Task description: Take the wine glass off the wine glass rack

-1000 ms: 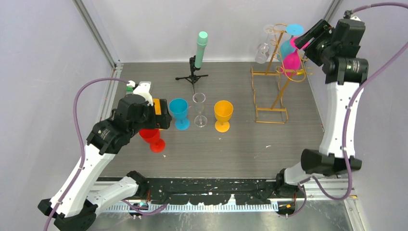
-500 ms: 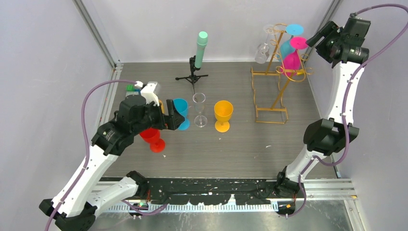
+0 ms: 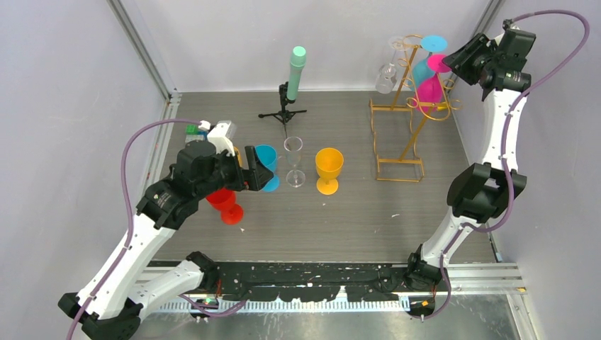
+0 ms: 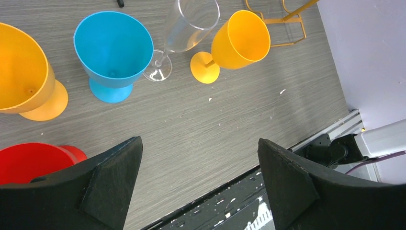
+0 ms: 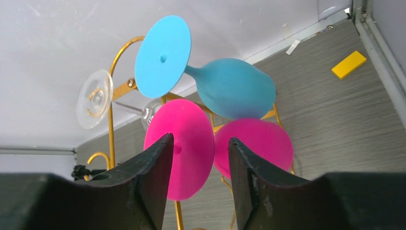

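The gold wire wine glass rack [image 3: 414, 138] stands at the back right. Three glasses hang on it upside down: a pink wine glass [image 3: 429, 91], a blue one [image 3: 424, 69] and a clear one [image 3: 386, 76]. My right gripper [image 3: 459, 62] is level with the rack's top, just right of it. In the right wrist view its jaws [image 5: 198, 146] stand apart, and the pink glass's round foot [image 5: 184, 148] shows beyond and between the fingertips. Whether they touch it I cannot tell. My left gripper [image 4: 201, 143] hangs wide open over bare table, holding nothing.
On the table stand a blue goblet [image 3: 266, 164], a clear flute [image 3: 293, 159], an orange goblet [image 3: 328, 168] and a red goblet [image 3: 225, 204] under the left arm. A black tripod with a mint cylinder [image 3: 292, 78] stands at the back. A yellow block [image 5: 349, 64] lies near the right wall.
My right arm has drawn back from over the rack, turned to face the pink glass's foot, and its jaws have narrowed. The left gripper has shifted a little right toward the blue goblet.
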Robot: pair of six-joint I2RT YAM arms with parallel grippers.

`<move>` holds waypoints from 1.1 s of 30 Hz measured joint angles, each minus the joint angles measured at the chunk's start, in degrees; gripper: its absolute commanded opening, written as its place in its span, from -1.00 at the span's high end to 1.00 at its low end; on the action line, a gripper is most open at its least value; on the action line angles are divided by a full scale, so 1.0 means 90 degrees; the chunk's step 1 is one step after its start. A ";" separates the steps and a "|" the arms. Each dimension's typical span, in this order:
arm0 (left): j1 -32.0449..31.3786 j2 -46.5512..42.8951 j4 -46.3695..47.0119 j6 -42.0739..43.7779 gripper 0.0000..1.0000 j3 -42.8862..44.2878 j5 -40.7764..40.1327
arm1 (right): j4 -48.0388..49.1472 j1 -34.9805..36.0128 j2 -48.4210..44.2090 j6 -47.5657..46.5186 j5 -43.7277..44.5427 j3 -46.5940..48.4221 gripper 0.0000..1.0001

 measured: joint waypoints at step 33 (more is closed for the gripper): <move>0.0000 -0.0160 -0.0002 -0.0027 -0.84 -0.0034 -0.0063 | 0.3140 -0.0153 -0.0957 0.1846 0.0461 -0.2290 0.99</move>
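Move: The pink wine glass hangs upside down, its round foot almost between my open right fingers: its middle is about 2 cm to the left, 1 cm ahead and 6 cm below. The blue hanging glass is around 6 cm ahead and 4 cm left of my right hand, the clear hanging glass also 6 cm ahead but some 12 cm left. From my left hand, the pink glass lies roughly 29 cm ahead and 48 cm to the right, about level. With my right hand I ease forward about 1.5 cm while shutting my fingers, pinching the pink glass by its foot, close to the stem. Keeping that pinch, I draw back about 1 cm, lift some 2.5 cm from where I began and drift right, tilting my fingers up roughly 15 degrees to bring the glass out from the rack. ##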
